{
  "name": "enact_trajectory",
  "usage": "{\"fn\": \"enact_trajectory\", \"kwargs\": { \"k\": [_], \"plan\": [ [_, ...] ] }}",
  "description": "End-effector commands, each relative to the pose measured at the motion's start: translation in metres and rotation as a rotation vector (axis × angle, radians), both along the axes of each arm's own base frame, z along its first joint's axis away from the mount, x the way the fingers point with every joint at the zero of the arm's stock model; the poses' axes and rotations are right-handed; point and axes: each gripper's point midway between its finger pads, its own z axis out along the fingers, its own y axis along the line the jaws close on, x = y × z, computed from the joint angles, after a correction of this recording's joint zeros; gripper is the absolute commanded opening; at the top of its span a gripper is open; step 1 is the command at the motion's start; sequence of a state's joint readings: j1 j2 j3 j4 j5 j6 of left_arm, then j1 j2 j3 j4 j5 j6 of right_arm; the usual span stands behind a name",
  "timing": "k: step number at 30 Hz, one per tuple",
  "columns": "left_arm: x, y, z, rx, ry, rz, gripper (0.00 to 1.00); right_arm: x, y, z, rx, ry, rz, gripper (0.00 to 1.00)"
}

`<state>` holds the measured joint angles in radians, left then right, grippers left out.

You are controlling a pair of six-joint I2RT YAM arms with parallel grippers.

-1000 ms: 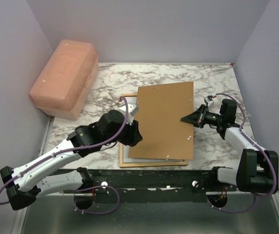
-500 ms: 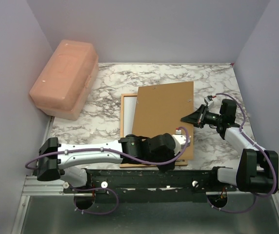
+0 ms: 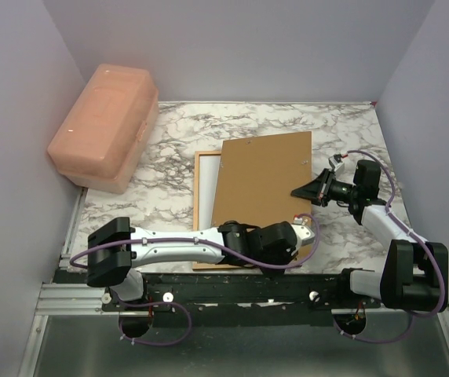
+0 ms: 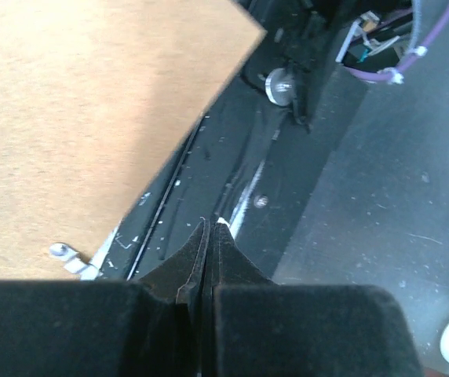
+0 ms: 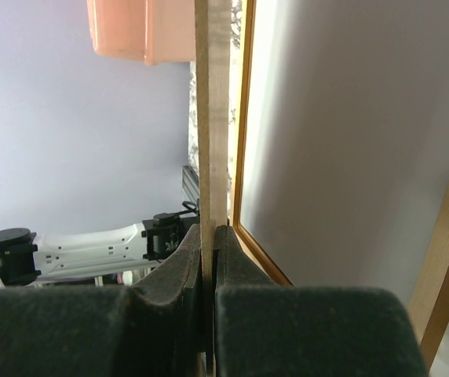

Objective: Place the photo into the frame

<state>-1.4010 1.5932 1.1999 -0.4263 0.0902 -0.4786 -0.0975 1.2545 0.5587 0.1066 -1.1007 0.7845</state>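
The orange-brown frame [image 3: 196,206] lies flat on the marble table. A plain brown backing board [image 3: 262,192] rests askew over most of it. My right gripper [image 3: 296,192] is shut on the board's right edge, seen edge-on in the right wrist view [image 5: 211,118], with the frame's rail [image 5: 244,118] just beyond it. The photo is hidden; only a pale surface [image 5: 350,133] shows inside the frame. My left gripper [image 3: 309,229] is shut and empty by the board's near right corner [image 4: 67,118], its tips [image 4: 211,224] over the black rail.
A pink plastic box [image 3: 105,126] stands at the back left against the wall. The left arm [image 3: 177,243] stretches along the table's near edge in front of the frame. A black mounting rail [image 3: 232,287] runs along that edge. Walls close in on both sides.
The left arm swung from the board's left side across the near edge to its near right corner, and its gripper closed. The right gripper and the board held still.
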Motion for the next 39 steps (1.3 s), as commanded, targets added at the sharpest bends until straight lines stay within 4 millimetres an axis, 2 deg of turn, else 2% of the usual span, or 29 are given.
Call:
{"fn": "enact_trajectory", "kwargs": {
  "k": [1,8,12,17,21,24,27,30,32,35,39],
  "plan": [
    [0.026,0.004,-0.021,0.034,-0.012,0.094,0.00,-0.001,0.003,0.010,0.014,-0.033,0.031,0.01],
    [0.047,0.022,-0.042,0.080,-0.006,0.182,0.00,-0.002,0.003,0.009,0.016,-0.029,0.035,0.01],
    [0.051,0.037,-0.045,0.088,-0.008,0.208,0.00,-0.002,0.003,0.008,0.015,-0.031,0.039,0.01],
    [0.048,0.054,-0.033,0.047,-0.003,0.209,0.00,-0.002,0.003,0.005,0.008,-0.026,0.039,0.01],
    [0.038,0.066,-0.010,-0.048,0.030,0.150,0.01,-0.001,0.003,0.002,0.005,-0.023,0.042,0.01],
    [0.040,0.079,0.010,-0.118,0.039,0.145,0.13,0.001,0.003,0.003,0.006,-0.023,0.043,0.01],
    [0.056,0.094,0.028,-0.209,0.038,0.202,0.30,0.004,0.003,0.007,0.014,-0.020,0.046,0.01],
    [0.079,0.113,0.036,-0.279,0.053,0.306,0.58,0.005,0.004,0.013,0.020,-0.022,0.055,0.01],
    [0.094,0.128,0.038,-0.300,0.065,0.391,0.69,0.007,0.005,0.016,0.014,-0.020,0.059,0.01],
    [0.119,0.150,0.028,-0.267,0.095,0.540,0.72,0.010,0.007,0.019,-0.005,-0.009,0.072,0.01],
    [0.150,0.197,-0.009,-0.106,0.167,0.812,0.72,0.013,0.012,0.017,-0.034,0.020,0.093,0.01]
  ]
}}
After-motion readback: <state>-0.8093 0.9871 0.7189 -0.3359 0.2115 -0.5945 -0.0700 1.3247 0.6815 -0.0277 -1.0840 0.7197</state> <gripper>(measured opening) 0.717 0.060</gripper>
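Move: The backboard's middle is about 22 cm ahead of my left hand, 4 cm to its left and a few centimetres below. The clip on the board's near edge is about 5 cm ahead, 3 cm left and 5 cm below. The frame's middle lies about 18 cm ahead, 8 cm left and 10 cm down. From my right hand, already holding the backboard, the frame's middle is some 14 cm left, 4 cm back and 12 cm below. My left hand, still shut, dips about 5 cm at the backboard's near edge while easing forward and left. Then it climbs some 9 cm and sweeps left and forward over the board's near-left part, fingers opening wide and swinging counter-clockwise by roughly 30 degrees. My right hand keeps its pinch on the right edge, sagging a centimetre before lifting nearly two and edging forward. ##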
